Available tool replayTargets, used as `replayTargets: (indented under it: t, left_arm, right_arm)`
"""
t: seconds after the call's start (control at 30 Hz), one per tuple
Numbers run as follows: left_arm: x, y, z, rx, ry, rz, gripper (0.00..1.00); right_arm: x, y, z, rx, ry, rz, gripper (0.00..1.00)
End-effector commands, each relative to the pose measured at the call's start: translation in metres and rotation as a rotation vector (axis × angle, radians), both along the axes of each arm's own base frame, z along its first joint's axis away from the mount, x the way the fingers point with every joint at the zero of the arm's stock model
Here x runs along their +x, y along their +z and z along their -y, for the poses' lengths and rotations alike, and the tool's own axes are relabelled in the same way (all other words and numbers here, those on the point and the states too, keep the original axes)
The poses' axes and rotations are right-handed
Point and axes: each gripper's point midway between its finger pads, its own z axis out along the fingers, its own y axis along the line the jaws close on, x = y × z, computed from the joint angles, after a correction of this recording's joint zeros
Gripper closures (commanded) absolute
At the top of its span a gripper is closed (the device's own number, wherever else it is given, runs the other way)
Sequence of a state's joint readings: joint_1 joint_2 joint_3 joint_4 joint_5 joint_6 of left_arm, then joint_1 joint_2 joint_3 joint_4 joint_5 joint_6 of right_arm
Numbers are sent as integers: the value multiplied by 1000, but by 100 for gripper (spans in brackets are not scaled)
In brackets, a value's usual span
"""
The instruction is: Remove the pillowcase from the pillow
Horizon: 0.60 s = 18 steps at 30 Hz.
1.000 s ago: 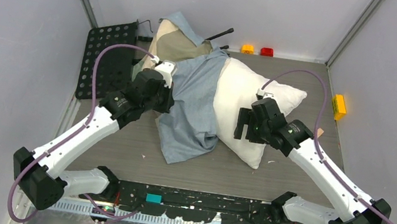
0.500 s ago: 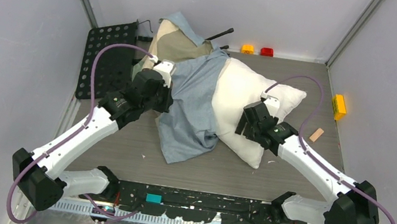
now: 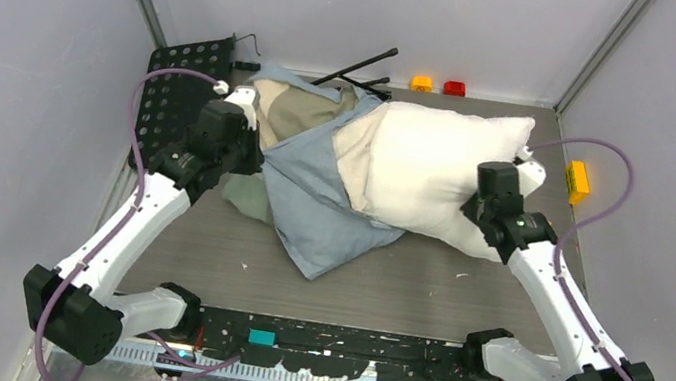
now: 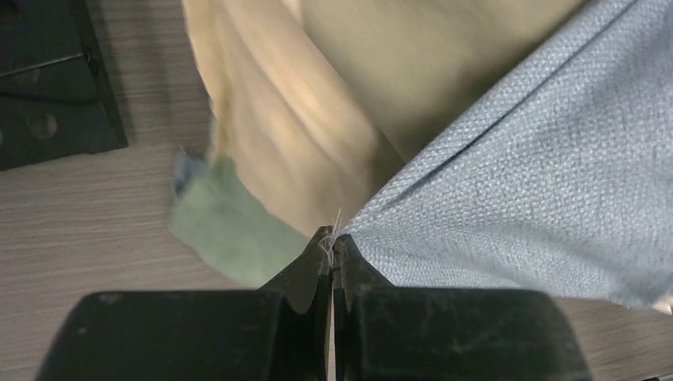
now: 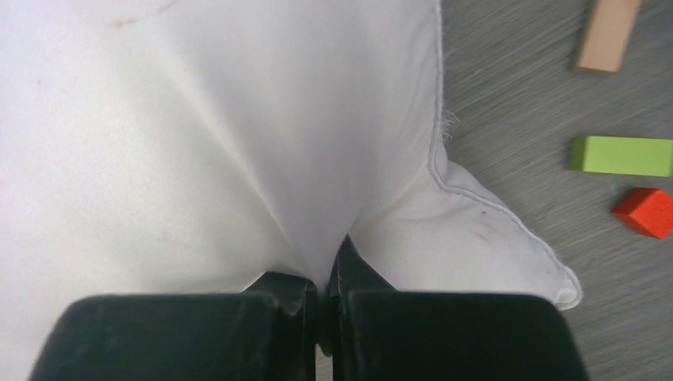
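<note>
The white pillow lies across the back middle of the table, its left end still inside the pillowcase. That cover is blue-grey in front, with tan and cream blocks behind. My left gripper is at the cover's left side, shut on a fold of the pillowcase at its fingertips; tan and green patches hang beside them. My right gripper is at the pillow's right end, shut on a pinch of the pillow's white cloth at its tips.
A black perforated plate lies at the back left, and black rods lean behind the cloth. Orange and red blocks sit at the back wall, a yellow one at the right wall. Tan, green and red blocks lie by the pillow's corner.
My right gripper went from open to shut on the pillow and drew it to the right. My left gripper pulled the pillowcase left and back. More white pillow shows.
</note>
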State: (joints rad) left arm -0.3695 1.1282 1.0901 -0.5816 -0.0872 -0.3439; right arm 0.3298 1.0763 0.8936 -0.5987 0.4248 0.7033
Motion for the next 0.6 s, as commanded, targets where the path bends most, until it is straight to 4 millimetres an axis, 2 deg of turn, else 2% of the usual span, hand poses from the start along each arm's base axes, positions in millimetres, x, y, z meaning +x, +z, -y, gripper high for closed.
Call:
replayTargets:
  t: [0.0,0.13,0.2,0.47,0.57]
  left_arm:
    - [5,21,-39,33,122,27,100]
    - [14,37,-62,47,178,41,100]
    - [16,43,-65,37,186,43,100]
    - [25,56,-55,-16,162,53,100]
    - [29,58,-43,-64,128,48,100]
  right_arm:
    - [3,52,60,-20,-233,135,100]
    - [-1,65,73,-14,-287,161,100]
    - [-3,72,74,-5,-295,181,100]
    - [-13,96,88,-28,-342,253,100]
    - [-11,102,84,-37,-301,253,100]
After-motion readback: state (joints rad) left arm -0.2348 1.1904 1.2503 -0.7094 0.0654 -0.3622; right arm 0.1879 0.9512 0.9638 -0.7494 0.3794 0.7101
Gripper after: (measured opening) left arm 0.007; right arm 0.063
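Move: The left hand already grips the blue pillowcase, whose middle lies about 15 cm to its right and 10 cm below; the black stand is some 18 cm left, 14 cm ahead. The right hand already pinches the white pillow, whose middle is about 8 cm ahead, 5 cm left and 5 cm below. From that hand the green block lies roughly 13 cm right, 4 cm back. Gripping throughout, right hand pulls pillow about 4 cm right and up, slightly back; left lifts pillowcase 3 cm, leftward. ##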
